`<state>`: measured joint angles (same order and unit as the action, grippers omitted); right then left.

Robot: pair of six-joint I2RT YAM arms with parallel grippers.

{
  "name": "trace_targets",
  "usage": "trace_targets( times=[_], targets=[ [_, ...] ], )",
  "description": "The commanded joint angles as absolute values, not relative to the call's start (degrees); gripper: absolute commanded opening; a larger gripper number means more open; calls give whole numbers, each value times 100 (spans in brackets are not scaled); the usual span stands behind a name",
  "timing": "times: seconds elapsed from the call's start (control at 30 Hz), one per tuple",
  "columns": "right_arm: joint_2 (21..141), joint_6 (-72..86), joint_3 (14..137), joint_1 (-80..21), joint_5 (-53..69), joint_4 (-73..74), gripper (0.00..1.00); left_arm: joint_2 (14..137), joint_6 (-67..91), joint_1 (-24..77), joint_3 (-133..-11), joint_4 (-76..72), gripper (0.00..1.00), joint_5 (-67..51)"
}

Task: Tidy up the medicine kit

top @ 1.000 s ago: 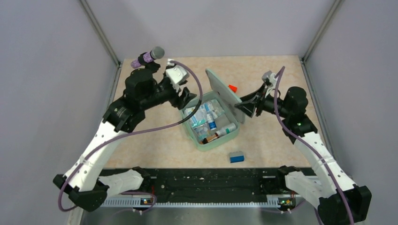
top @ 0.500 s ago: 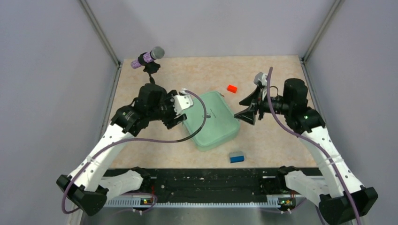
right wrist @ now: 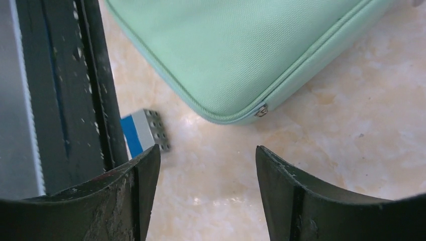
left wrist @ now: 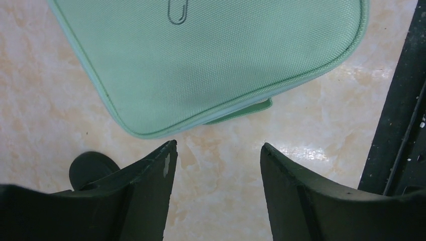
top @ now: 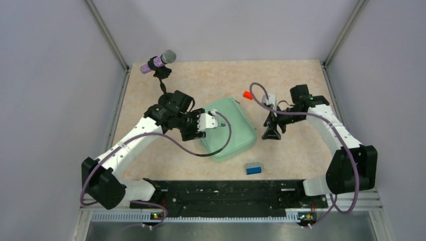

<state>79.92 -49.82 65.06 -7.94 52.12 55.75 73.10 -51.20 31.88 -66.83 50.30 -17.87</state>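
Note:
The medicine kit (top: 233, 131), a pale mint-green case, lies closed in the middle of the table. The left wrist view shows its lid (left wrist: 216, 60) with a small dark paper-clip shape (left wrist: 178, 12). My left gripper (top: 193, 134) hangs open just off the kit's left edge, and only bare table lies between its fingertips (left wrist: 218, 145). My right gripper (top: 272, 131) points down at the table just right of the kit and is open and empty (right wrist: 207, 148). The kit's corner (right wrist: 241, 50) with its zipper pull (right wrist: 260, 110) lies just beyond those fingertips.
A small blue block (top: 253, 168) (right wrist: 140, 131) lies near the front, close to the black base rail (top: 221, 193). An orange-red block (top: 247, 94) sits behind the kit. A grey and purple cylinder (top: 158, 61) stands on a mount at the back left corner.
A second ago the kit's lid stood up and its contents showed; now it is closed. The left gripper came forward along the kit's left side. The right gripper drew back and turned downward.

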Motion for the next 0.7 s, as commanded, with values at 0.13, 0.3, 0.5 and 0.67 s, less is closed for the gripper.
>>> trace_targets(
  times=[0.13,0.3,0.5,0.67],
  targets=[
    [8074,-7933,5489,-769,4912,5147,67,7634,-6559,3567,-6773,5086,65,-2285],
    [8455,-8295,5304,-767,4967,4450,65,8012,-7073,3658,-6904,5131,64,-2304],
    [9051,-8665,5449,-765,5007,4217,65,8534,-7457,3978,-7088,5320,63,-2133],
    [9386,-8769,5660,-764,5183,4219,65,8815,-7814,4105,-7100,5387,62,-1830]
  ],
)
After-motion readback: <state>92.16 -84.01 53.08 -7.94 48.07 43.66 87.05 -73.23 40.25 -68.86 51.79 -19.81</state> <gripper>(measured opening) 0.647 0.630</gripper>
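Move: The closed medicine kit's middle lies about 15 cm right of the left hand, 3 cm ahead and 14 cm lower; the stand base is 18 cm ahead and 14 cm left of that hand. From the right hand, the zipper pull is some 6 cm left, 3 cm ahead and 12 cm lower; the blue block lies 14 cm back and 8 cm left, the red block 22 cm ahead and 11 cm left. Right hand sinks about 12 cm beside the zipper pull; left lowers rightward, turning clockwise, over the lid. ##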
